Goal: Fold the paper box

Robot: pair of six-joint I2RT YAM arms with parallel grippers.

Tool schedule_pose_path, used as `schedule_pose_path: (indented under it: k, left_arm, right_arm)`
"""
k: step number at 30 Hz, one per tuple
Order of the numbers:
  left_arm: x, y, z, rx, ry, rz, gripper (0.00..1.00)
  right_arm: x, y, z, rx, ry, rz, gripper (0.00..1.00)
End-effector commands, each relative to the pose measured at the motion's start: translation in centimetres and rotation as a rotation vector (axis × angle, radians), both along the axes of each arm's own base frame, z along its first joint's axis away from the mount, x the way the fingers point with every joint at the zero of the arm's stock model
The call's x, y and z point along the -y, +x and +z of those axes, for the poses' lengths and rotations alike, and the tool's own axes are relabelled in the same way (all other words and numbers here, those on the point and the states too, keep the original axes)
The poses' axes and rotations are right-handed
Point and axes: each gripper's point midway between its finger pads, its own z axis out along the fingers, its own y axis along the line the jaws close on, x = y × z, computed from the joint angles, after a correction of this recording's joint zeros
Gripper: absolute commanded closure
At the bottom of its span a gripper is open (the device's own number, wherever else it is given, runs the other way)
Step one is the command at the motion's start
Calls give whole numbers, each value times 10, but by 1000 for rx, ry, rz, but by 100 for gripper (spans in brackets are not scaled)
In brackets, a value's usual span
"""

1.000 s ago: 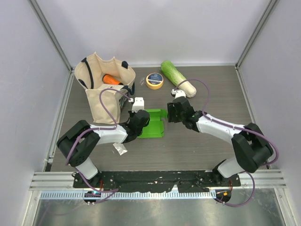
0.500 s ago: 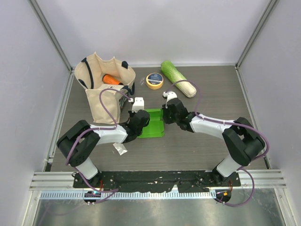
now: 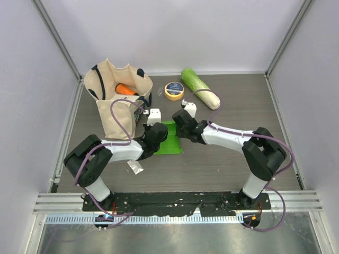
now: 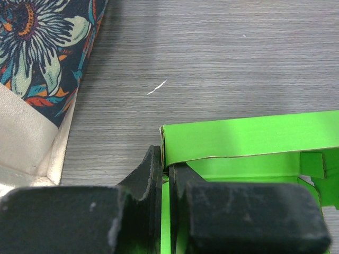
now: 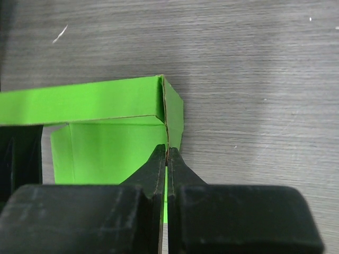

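The bright green paper box (image 3: pixel 170 140) lies partly folded on the dark wood table, between the two arms. From the left, my left gripper (image 3: pixel 160 133) is shut on the box's left side wall (image 4: pixel 165 159), the card pinched between its black fingers. From the right, my right gripper (image 3: pixel 178 124) is shut on the right side wall (image 5: pixel 167 151), whose thin edge runs between the fingertips. The far wall of the box (image 5: pixel 79 100) stands upright in both wrist views, with the floor panel (image 5: pixel 106 153) below it.
A cream tote bag (image 3: pixel 117 100) with a flowered lining (image 4: pixel 32 47) stands close to the left of the box and holds an orange thing (image 3: pixel 125 89). A tape roll (image 3: pixel 174 90) and a pale-green cabbage (image 3: pixel 200 88) lie at the back. A small white scrap (image 3: pixel 135 167) lies by the left arm.
My right gripper has moved left from beside the box to its right wall and closed on it. The right wall now stands upright. The left gripper has kept its hold and place.
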Motion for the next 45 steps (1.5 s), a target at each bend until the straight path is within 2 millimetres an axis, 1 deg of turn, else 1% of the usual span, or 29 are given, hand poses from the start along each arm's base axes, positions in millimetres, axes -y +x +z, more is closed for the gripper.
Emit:
schedule_pose_path:
  k: [1, 3, 6, 7, 10, 15, 16, 17, 20, 22, 23, 25, 26, 27, 29, 31, 32, 33, 34, 35, 37, 38, 39, 40, 41, 42, 43, 44, 45]
  left_arm:
    - [13, 1, 12, 30, -57, -34, 100]
    - [13, 1, 13, 31, -58, -34, 100]
    - [13, 0, 14, 32, -62, -34, 100]
    - [14, 0, 13, 32, -63, -36, 100]
    - [14, 0, 13, 30, -67, -38, 100]
    - [14, -1, 13, 29, -69, -39, 100]
    - [14, -1, 13, 29, -70, -40, 100]
    - [14, -1, 14, 31, -74, -40, 100]
    - [15, -1, 14, 31, -77, -44, 100]
    - [17, -1, 14, 27, -79, -50, 100]
    - [16, -2, 14, 23, -73, -55, 100]
    - [14, -3, 16, 24, -73, -52, 100]
    - [13, -4, 16, 23, -75, -49, 100]
    - [11, -6, 17, 24, -77, -46, 100]
    - [9, -7, 17, 20, -79, -44, 99]
    - [10, -7, 15, 16, -76, -43, 100]
    - [10, -7, 12, 11, -72, -46, 100]
    - [11, -6, 10, 8, -66, -51, 99]
    - [12, -5, 9, 10, -65, -56, 97]
    - [14, -5, 7, 6, -64, -64, 95]
    - [15, -5, 7, 0, -55, -72, 83]
    - [15, -5, 11, 3, -61, -73, 78]
    - [16, -7, 13, 1, -69, -83, 68]
    - [16, -9, 14, -3, -71, -89, 62]
    - [15, -10, 26, 10, -96, -86, 56]
    - [14, -14, 27, 3, -103, -91, 44]
    - [11, -19, 26, -19, -113, -85, 39]
    - [9, -22, 40, -5, -146, -82, 36]
    - [8, -27, 43, -15, -160, -89, 32]
  right_arm:
    - [-24, 19, 28, 7, 205, -224, 99]
    - [-30, 21, 22, -11, 226, -245, 99]
    - [-45, 21, 18, -47, 309, -261, 99]
    - [-51, 23, 22, -39, 352, -279, 99]
    - [-54, 26, 25, -25, 416, -316, 99]
    - [-63, 25, 20, -47, 483, -328, 99]
    - [-67, 28, 26, -36, 520, -331, 99]
    - [-72, 27, 25, -46, 556, -332, 99]
    - [-73, 28, 27, -32, 567, -328, 99]
    - [-67, 27, 25, -20, 520, -317, 99]
    - [-62, 27, 29, -8, 494, -311, 99]
    - [-47, 18, 19, 4, 350, -256, 99]
    - [-42, 13, 14, 12, 294, -204, 99]
    - [-36, 10, 15, 40, 212, -131, 99]
    - [-18, -1, 1, 18, 78, -81, 99]
    - [-6, -8, 1, 41, -5, -9, 99]
    - [3, -15, -7, 40, -31, 2, 99]
    - [4, -13, -2, 70, -19, 15, 99]
    - [7, -14, 5, 97, -20, 33, 99]
    - [14, -16, 1, 102, -39, 26, 99]
    - [17, -15, 6, 128, -49, 34, 99]
    - [25, -14, 3, 136, -75, 15, 99]
    - [25, -13, 3, 149, -73, 13, 99]
    - [27, -12, 4, 158, -72, 9, 99]
    - [33, -13, 0, 158, -77, -8, 99]
    - [33, -12, 0, 163, -64, -15, 99]
    - [34, -14, -2, 158, -64, -16, 99]
    - [34, -14, 0, 160, -56, -22, 99]
    - [34, -13, 1, 163, -51, -29, 99]
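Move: The paper box sits between my hands, its far corners already pinched, one in each. Its middle lies about 5 cm back, 4 cm right and 3 cm below my left hand, and some 4 cm back, 4 cm left and 3 cm below my right. The yellow tape roll is about 13 cm ahead and 6 cm right of my left hand. The cloth bag is about 15 cm left and 6 cm ahead of it. Keeping the right corner's side flap pinched, I push my right hand about 3 cm forward-left and a little down, rolling and swinging clockwise some 20 degrees, then undo that turn and draw back and right about 7 cm. My left hand eases 1.5 cm left, follows back and right, and finally opens, letting go of the left corner. ##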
